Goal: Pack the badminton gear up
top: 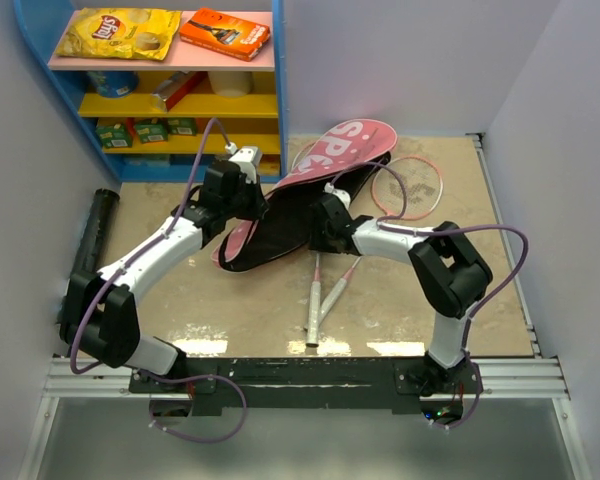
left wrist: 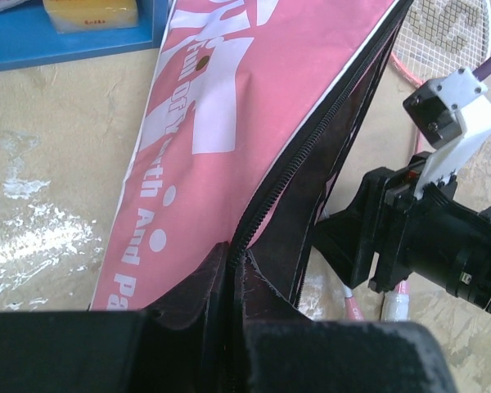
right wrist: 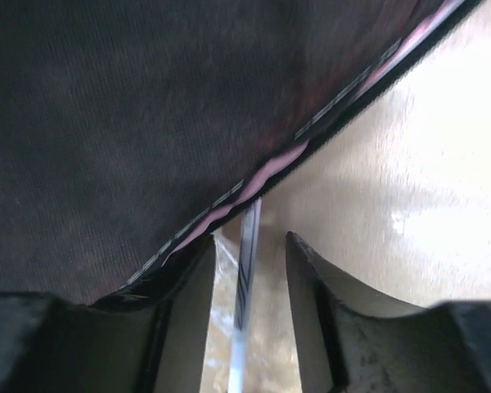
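The pink bag [top: 345, 150] lies open in the middle of the table, its black lining showing. My left gripper [left wrist: 233, 255] is shut on the bag's zipper edge and holds the pink flap [left wrist: 229, 106] up. My right gripper [right wrist: 250, 246] is open at the bag's lower edge. A thin racket shaft [right wrist: 247, 262] runs between its fingers untouched, and the left finger [right wrist: 188, 295] sits against the bag's rim. Two racket handles [top: 315, 300] lie on the table in front of the bag, and a racket head [top: 410, 190] shows to the bag's right. A long black tube [top: 88, 240] lies at the far left.
A blue shelf unit [top: 280, 110] stands at the back left with a yellow chip packet [top: 120, 32], an orange box [top: 225, 32] and other snacks. White walls close in both sides. My right arm [left wrist: 425, 237] shows close to the bag in the left wrist view.
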`<state>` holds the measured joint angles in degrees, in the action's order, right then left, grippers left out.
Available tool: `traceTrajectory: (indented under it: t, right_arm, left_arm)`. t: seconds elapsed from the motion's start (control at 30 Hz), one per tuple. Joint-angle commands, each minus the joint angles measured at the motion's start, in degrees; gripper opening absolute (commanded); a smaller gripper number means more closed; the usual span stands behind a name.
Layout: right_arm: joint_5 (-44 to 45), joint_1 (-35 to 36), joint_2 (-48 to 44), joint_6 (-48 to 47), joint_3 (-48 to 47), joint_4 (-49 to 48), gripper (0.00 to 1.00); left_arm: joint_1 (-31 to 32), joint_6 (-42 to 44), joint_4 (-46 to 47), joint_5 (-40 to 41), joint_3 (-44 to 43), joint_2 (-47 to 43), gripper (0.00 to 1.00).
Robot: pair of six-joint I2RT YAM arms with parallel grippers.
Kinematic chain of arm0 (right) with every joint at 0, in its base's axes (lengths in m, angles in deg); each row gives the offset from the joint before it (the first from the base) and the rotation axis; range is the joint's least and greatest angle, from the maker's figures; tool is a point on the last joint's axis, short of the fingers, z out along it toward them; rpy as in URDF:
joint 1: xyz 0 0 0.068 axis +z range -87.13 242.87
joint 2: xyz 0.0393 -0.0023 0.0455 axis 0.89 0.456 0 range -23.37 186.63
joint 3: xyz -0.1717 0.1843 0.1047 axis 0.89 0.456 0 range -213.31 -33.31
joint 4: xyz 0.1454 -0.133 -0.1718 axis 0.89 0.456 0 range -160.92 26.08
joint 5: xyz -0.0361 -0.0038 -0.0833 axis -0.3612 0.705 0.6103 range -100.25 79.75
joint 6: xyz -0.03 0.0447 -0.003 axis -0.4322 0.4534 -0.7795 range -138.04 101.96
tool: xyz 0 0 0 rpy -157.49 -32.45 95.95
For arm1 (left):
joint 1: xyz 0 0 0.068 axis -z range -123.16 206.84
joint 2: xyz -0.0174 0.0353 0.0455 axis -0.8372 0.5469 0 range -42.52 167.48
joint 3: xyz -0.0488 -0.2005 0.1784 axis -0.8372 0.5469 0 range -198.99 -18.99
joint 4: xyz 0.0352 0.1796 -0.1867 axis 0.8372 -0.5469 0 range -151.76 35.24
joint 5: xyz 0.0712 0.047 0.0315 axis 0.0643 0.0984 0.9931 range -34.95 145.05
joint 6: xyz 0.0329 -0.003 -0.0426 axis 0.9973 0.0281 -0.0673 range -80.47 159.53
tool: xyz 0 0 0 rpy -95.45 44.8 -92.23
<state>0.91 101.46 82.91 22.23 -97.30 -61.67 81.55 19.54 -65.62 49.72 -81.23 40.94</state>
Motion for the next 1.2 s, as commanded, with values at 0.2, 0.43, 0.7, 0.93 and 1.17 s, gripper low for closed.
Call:
traceTrajectory:
  t: [0.2,0.43,0.7,0.93,1.17]
  right_arm:
    - [10.11,0.0,4.63,-3.26,-6.76,3.57,0.07]
    - [13.53,0.0,2.63,-5.73,-6.07,5.42,0.0]
    - [19.16,0.08,-10.11,-6.08,-1.42,13.76,0.0]
    - [19.95,1.05,-24.61,-4.24,1.93,23.95,0.0]
    - [22.94,3.24,-37.27,0.68,5.62,34.24,0.0]
  left_arm:
    - [-0.63,-0.67,4.61,-0.65,0.89,-1.28,0.0]
    - [-0.63,-0.58,5.14,-0.57,1.51,-0.84,0.0]
    - [-0.54,-1.54,6.28,0.4,2.47,-1.9,0.0]
    - [-0.1,-3.74,8.48,0.4,4.75,-2.95,0.0]
    - [2.89,-5.67,9.97,4.26,8.26,-4.27,0.0]
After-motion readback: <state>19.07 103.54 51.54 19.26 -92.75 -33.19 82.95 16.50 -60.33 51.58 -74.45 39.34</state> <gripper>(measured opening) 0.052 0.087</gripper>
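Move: Between the right hand's half-open fingers runs the racket shaft, its grip spot about 2 cm ahead, 1 cm to the right and 1 cm below. The other racket's handle lies some 15 cm back from this hand, 4 cm right and 2 cm below. The bag's middle stands about 13 cm ahead, 4 cm left and 3 cm above. From the left hand, which already holds the bag's edge, the shaft is roughly 16 cm right, 6 cm back and 15 cm below. Easing some 2 cm forward beside the bag's edge, the right hand shuts its fingers on the racket shaft, then lifts it about 12 cm while swinging some 10 cm right and drawing back nearly as far, away from the bag, rolling about 15 degrees with its left side dropping. The left hand keeps its pinch on the bag's edge and sinks about 2 cm. ##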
